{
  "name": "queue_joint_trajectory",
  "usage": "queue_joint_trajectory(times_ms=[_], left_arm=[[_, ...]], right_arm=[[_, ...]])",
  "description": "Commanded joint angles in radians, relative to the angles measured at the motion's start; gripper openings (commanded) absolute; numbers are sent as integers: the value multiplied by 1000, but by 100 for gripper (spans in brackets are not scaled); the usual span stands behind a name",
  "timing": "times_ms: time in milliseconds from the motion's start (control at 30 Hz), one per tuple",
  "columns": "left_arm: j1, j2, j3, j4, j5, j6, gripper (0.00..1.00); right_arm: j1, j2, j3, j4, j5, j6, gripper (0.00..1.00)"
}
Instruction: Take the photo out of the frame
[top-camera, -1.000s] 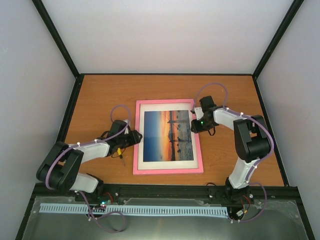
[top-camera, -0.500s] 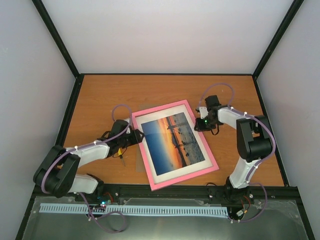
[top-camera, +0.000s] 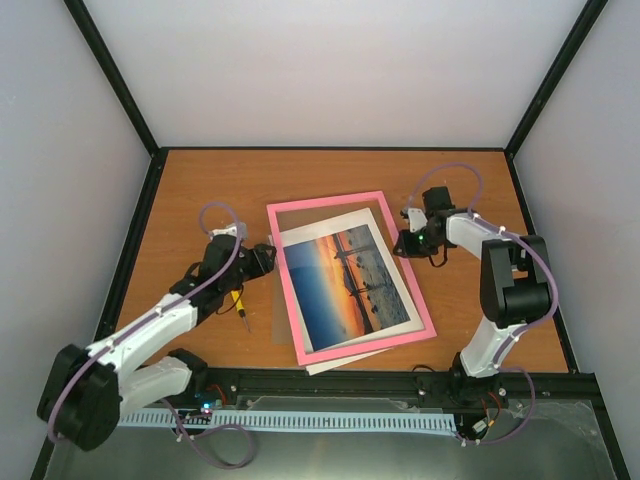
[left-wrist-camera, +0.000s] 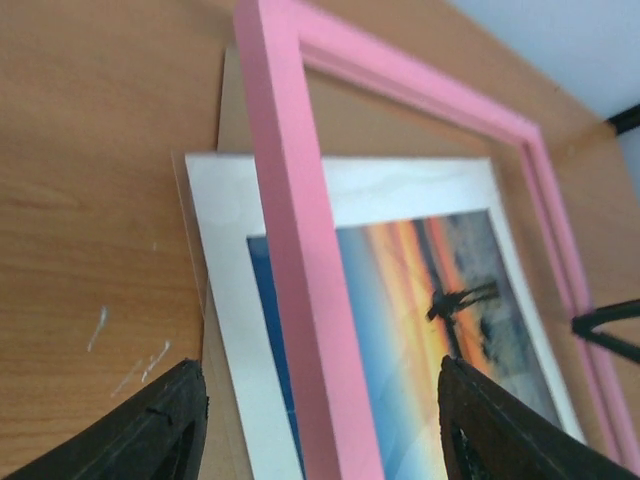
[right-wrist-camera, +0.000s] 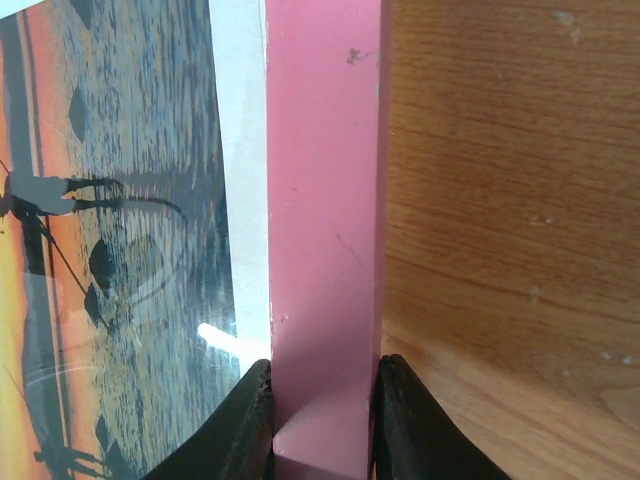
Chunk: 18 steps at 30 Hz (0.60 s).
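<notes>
The pink frame (top-camera: 350, 198) lies skewed on the table, raised off its contents, and my right gripper (top-camera: 408, 240) is shut on its right bar. In the right wrist view both fingers (right-wrist-camera: 250, 420) press that pink bar (right-wrist-camera: 325, 200). The sunset photo (top-camera: 345, 280) sits under the white mat (top-camera: 330, 363), which pokes out below the frame's near corner. My left gripper (top-camera: 268, 255) is at the frame's left bar, open. In the left wrist view its fingers (left-wrist-camera: 150, 425) stand wide on either side of the bar (left-wrist-camera: 300, 270), over the photo (left-wrist-camera: 420, 290), touching nothing.
A brown backing board (top-camera: 277, 322) shows as a sliver left of the mat, and in the left wrist view (left-wrist-camera: 232, 110) too. A small yellow-handled tool (top-camera: 238, 303) lies on the wood table (top-camera: 200, 190) by my left arm. Black rails edge the table.
The frame has swung counter-clockwise, then come away from the mat and photo, which now stick out at its near corner. My right gripper closed on the right bar. My left arm rose.
</notes>
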Motion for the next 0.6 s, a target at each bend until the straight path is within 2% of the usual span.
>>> queue_joint_trajectory(times_ms=[0,133,300,567], left_arm=[[-7,-121,62,-99,-116,29,63],[-7,-189,79,-160,-168,63,64],[-7,-195,78,-171,-169,76,65],[-7,-137,48,-123,-111,57,65]], right_arm=[[-34,-52,50,-15,-79,-16,3],[-87,-49,109,-66,-74,-64,3],[-186,-28,197,-136,-32,-187,3],[-447,97,463,-321,-5,-394,3]])
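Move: My right hand has the pink frame's right rail between its fingers, and the frame's middle is about 13 cm to its left and 6 cm back. The clear table I carry it over is roughly 15 cm right, 5 cm ahead and 4 cm below. The photo's middle is some 15 cm left, 10 cm back, on the backing board, whose middle is about 19 cm left, 8 cm back. From my left hand the photo is about 18 cm right, 6 cm back and 12 cm down. Keeping my right fingers shut on the rail, I swing the frame off to the right, slowly at first and then faster, about 14 cm right with some 7 cm forward and 7 cm up, away from the photo, the wrist tilting roughly 15 degrees. My open left hand rises about 6 cm beside the left rail, drifts 3 cm left, then sinks a little. ##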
